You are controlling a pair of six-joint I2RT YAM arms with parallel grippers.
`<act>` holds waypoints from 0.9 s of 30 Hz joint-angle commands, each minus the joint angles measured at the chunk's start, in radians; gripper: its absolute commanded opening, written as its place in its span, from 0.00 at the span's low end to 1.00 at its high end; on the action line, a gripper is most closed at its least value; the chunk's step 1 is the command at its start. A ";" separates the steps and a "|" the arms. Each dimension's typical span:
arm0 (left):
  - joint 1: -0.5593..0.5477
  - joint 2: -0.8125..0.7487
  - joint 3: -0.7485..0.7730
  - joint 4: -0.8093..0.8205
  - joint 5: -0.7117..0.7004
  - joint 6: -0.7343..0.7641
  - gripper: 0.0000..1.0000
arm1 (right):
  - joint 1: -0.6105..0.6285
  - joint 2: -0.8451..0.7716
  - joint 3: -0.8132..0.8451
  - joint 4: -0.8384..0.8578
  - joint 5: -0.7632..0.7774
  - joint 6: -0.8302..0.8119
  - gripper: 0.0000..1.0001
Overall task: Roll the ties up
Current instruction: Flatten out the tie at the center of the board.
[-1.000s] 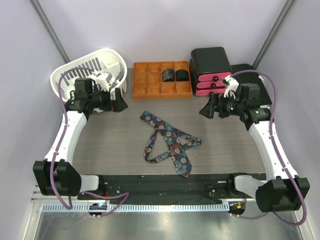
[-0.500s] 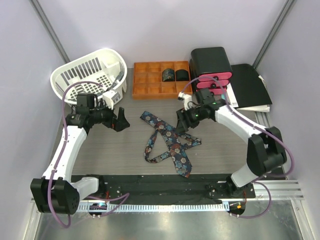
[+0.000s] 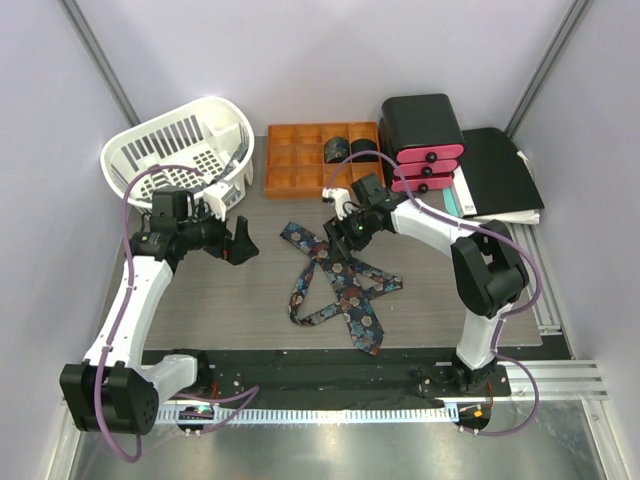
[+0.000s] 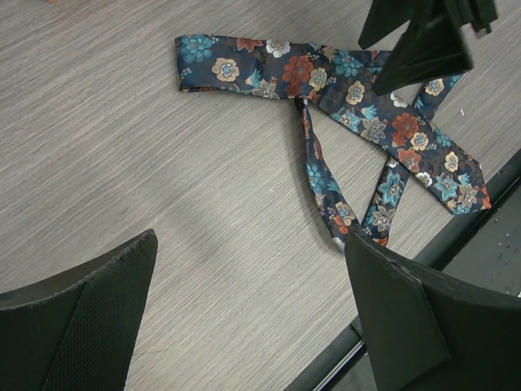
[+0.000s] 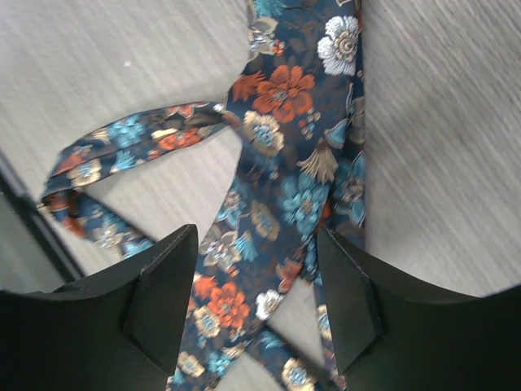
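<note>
One unrolled tie, dark navy with red, blue and orange flowers, lies crossed over itself in the middle of the table. My right gripper hovers just above its upper part, jaws apart. In the right wrist view the tie runs between both fingers, which do not touch it. My left gripper stands wide open left of the tie, over bare table. Its wrist view shows the tie ahead and the right gripper's fingers over it. Two rolled ties sit in the orange tray.
A white laundry basket stands at the back left. A black box with pink drawers is at the back right, a black folder beside it. The table's black front rail lies just below the tie.
My right arm swung in from the right side to above the tie's upper part and its jaws narrowed. The left gripper shifted slightly toward the table's front.
</note>
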 commanded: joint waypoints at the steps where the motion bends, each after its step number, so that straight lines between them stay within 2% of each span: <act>1: 0.003 -0.020 -0.009 0.023 0.000 -0.006 0.96 | 0.023 0.048 0.049 0.028 0.047 -0.059 0.66; 6: 0.003 -0.025 -0.015 0.012 -0.008 -0.004 0.96 | 0.034 0.114 0.061 0.033 0.070 -0.080 0.64; 11: 0.003 -0.040 -0.031 0.022 -0.026 -0.006 0.96 | 0.063 0.071 0.050 0.025 0.054 -0.086 0.49; 15: 0.004 -0.043 -0.054 0.055 -0.032 -0.033 0.96 | 0.089 0.054 0.040 0.011 0.057 -0.123 0.30; 18: 0.004 -0.040 -0.054 0.066 -0.045 -0.059 0.96 | 0.089 0.065 0.076 -0.035 0.060 -0.152 0.01; 23: 0.037 -0.057 -0.070 0.100 -0.057 -0.124 0.96 | 0.089 -0.056 0.235 -0.179 0.011 -0.208 0.01; 27: 0.049 -0.078 -0.097 0.182 -0.031 -0.150 0.96 | 0.092 -0.173 0.401 -0.358 0.019 -0.356 0.01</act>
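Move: The upper stretch of the tie's wide blade lies right under the half-open right hand, about 5 cm down and perhaps 1 cm to its left. On the table, the blade's far end is some 11 cm left and 4 cm ahead, the crossing with the narrow tail about 9 cm back and 3 cm right, and the wooden tray's middle some 21 cm ahead and 4 cm left. From the left hand, the stretch to be pinched is about 21 cm right, 1 cm ahead and 17 cm down. The right fingers pinch the upper stretch of the tie's wide blade: the hand sinks about 4.5 cm onto the cloth, shuts fully while easing a little back and left, then, still pinching, lifts quickly by about 7 cm. Meanwhile it turns roughly 15 degrees counter-clockwise. ##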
